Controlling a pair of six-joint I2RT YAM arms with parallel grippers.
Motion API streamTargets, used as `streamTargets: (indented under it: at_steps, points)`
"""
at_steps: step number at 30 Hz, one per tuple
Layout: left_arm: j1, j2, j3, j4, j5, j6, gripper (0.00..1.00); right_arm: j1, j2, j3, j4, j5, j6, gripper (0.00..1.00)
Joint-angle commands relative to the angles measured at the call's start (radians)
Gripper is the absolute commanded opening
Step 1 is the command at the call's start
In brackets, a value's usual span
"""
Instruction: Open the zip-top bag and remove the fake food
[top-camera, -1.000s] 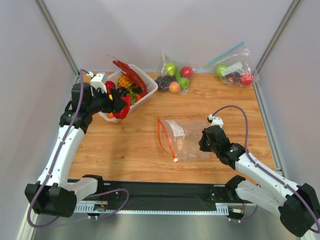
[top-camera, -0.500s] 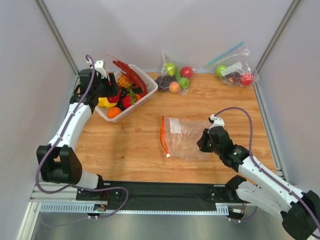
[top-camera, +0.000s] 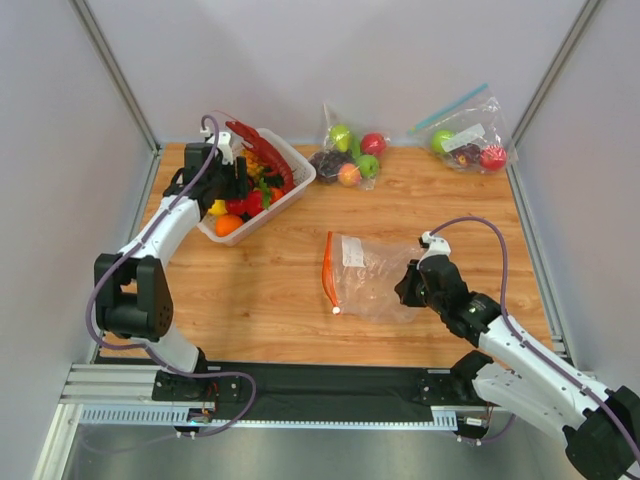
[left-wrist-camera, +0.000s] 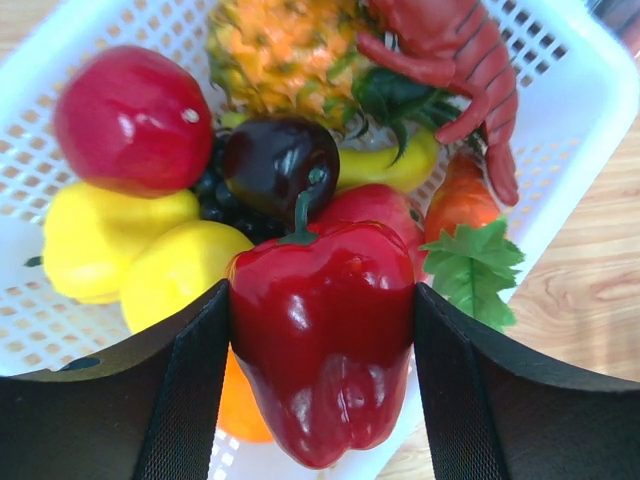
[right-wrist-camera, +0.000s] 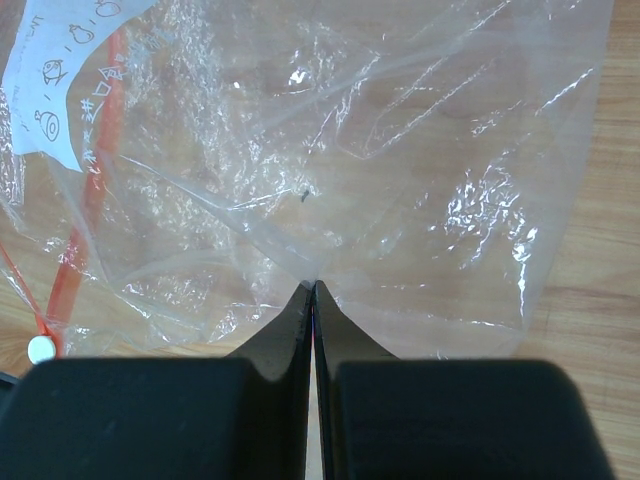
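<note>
My left gripper (left-wrist-camera: 321, 295) is shut on a glossy red pepper (left-wrist-camera: 325, 330), one piece of the fake food, and holds it over the white basket (left-wrist-camera: 580, 90). The dark-red lobster (left-wrist-camera: 450, 60) and the orange carrot (left-wrist-camera: 460, 200) lie in that basket. In the top view the left gripper (top-camera: 237, 185) hangs above the basket (top-camera: 298, 165). The clear zip-top bag (top-camera: 375, 275) lies flat mid-table, its orange-red zip strip (top-camera: 328, 268) to the left. My right gripper (right-wrist-camera: 313, 287) is shut, pinching the bag's plastic (right-wrist-camera: 380, 150) near its right side (top-camera: 408, 285). The white label (right-wrist-camera: 60, 110) shows.
The basket also holds a pineapple (left-wrist-camera: 280, 45), yellow fruits (left-wrist-camera: 110, 235), a red apple (left-wrist-camera: 130, 120) and a dark plum (left-wrist-camera: 280, 165). At the back edge lie a clear bag of apples and grapes (top-camera: 348, 155) and a bag with a blue zip strip (top-camera: 468, 138).
My left arm swung the red pepper from the basket's near-left corner to over the basket. The zip-top bag's mouth flattened and shifted slightly right. The right gripper stayed shut on it.
</note>
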Motion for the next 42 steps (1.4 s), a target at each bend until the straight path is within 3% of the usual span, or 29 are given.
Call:
streamTargets:
  at_steps: [1, 4, 5, 7, 8, 11, 13, 14, 22, 29, 38, 42]
  points:
    - [-0.009, 0.049, 0.019, 0.025, 0.001, 0.050, 0.18, -0.003, -0.012, 0.002, -0.003, -0.011, 0.009, 0.00]
    - [-0.009, 0.069, 0.029, 0.011, -0.005, 0.060, 0.26, -0.003, -0.030, 0.002, -0.015, -0.008, 0.009, 0.01]
    - [-0.009, 0.072, 0.032, 0.009, -0.007, 0.061, 0.38, -0.003, -0.038, -0.001, -0.020, -0.005, 0.009, 0.02]
    - [-0.009, 0.077, 0.041, -0.003, -0.008, 0.061, 0.52, -0.002, -0.044, -0.001, -0.026, -0.002, 0.008, 0.05]
    - [-0.009, 0.080, 0.042, -0.008, -0.010, 0.061, 0.65, -0.002, -0.047, 0.000, -0.030, -0.001, 0.008, 0.06]
    - [-0.009, 0.080, 0.058, -0.038, -0.010, 0.057, 0.90, -0.003, -0.055, 0.007, -0.043, 0.001, 0.009, 0.20]
    - [-0.010, 0.075, 0.085, -0.086, -0.005, 0.054, 0.92, -0.003, -0.060, 0.013, -0.052, 0.004, 0.006, 0.29]
    - [-0.010, 0.064, 0.090, -0.112, -0.002, 0.051, 0.99, -0.005, -0.063, 0.016, -0.053, 0.009, 0.005, 0.36]
    - [-0.019, 0.021, 0.187, -0.288, -0.005, 0.051, 0.99, -0.002, -0.073, 0.086, -0.112, 0.033, -0.034, 0.60]
    - [-0.030, -0.175, 0.159, -0.327, 0.006, 0.041, 0.99, -0.003, -0.093, 0.192, -0.184, 0.074, -0.116, 0.83]
    - [-0.030, -0.457, 0.032, -0.382, -0.022, 0.034, 0.99, -0.011, 0.020, 0.327, -0.149, 0.185, -0.230, 0.91]
    - [-0.030, -0.523, -0.040, -0.411, -0.059, 0.037, 0.99, -0.075, 0.083, 0.396, -0.104, 0.156, -0.271, 0.91]
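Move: The left hand still holds the red bell pepper over the basket; its resting spot is about 4 cm below, roughly 1 cm to the right. From that hand and slightly below it, the orange is some 5 cm back and 3 cm left, the yellow lemon level and 6 cm left, the eggplant 6 cm ahead and 1 cm left. The right hand still pinches the bag's film, the bag's middle about 8 cm left, 2 cm ahead and 3 cm down, its white label 14 cm left and 9 cm ahead. The left hand lowers the red pepper about 3 cm onto the fruit in the basket, opens and lets go, then climbs clear while drawing back some 12 cm, fingers tipping up. The right fingers open off the bag's film with a small ease back and to the right, then lift about 9 cm and go forward over the bag, its wrist tipping up too. ##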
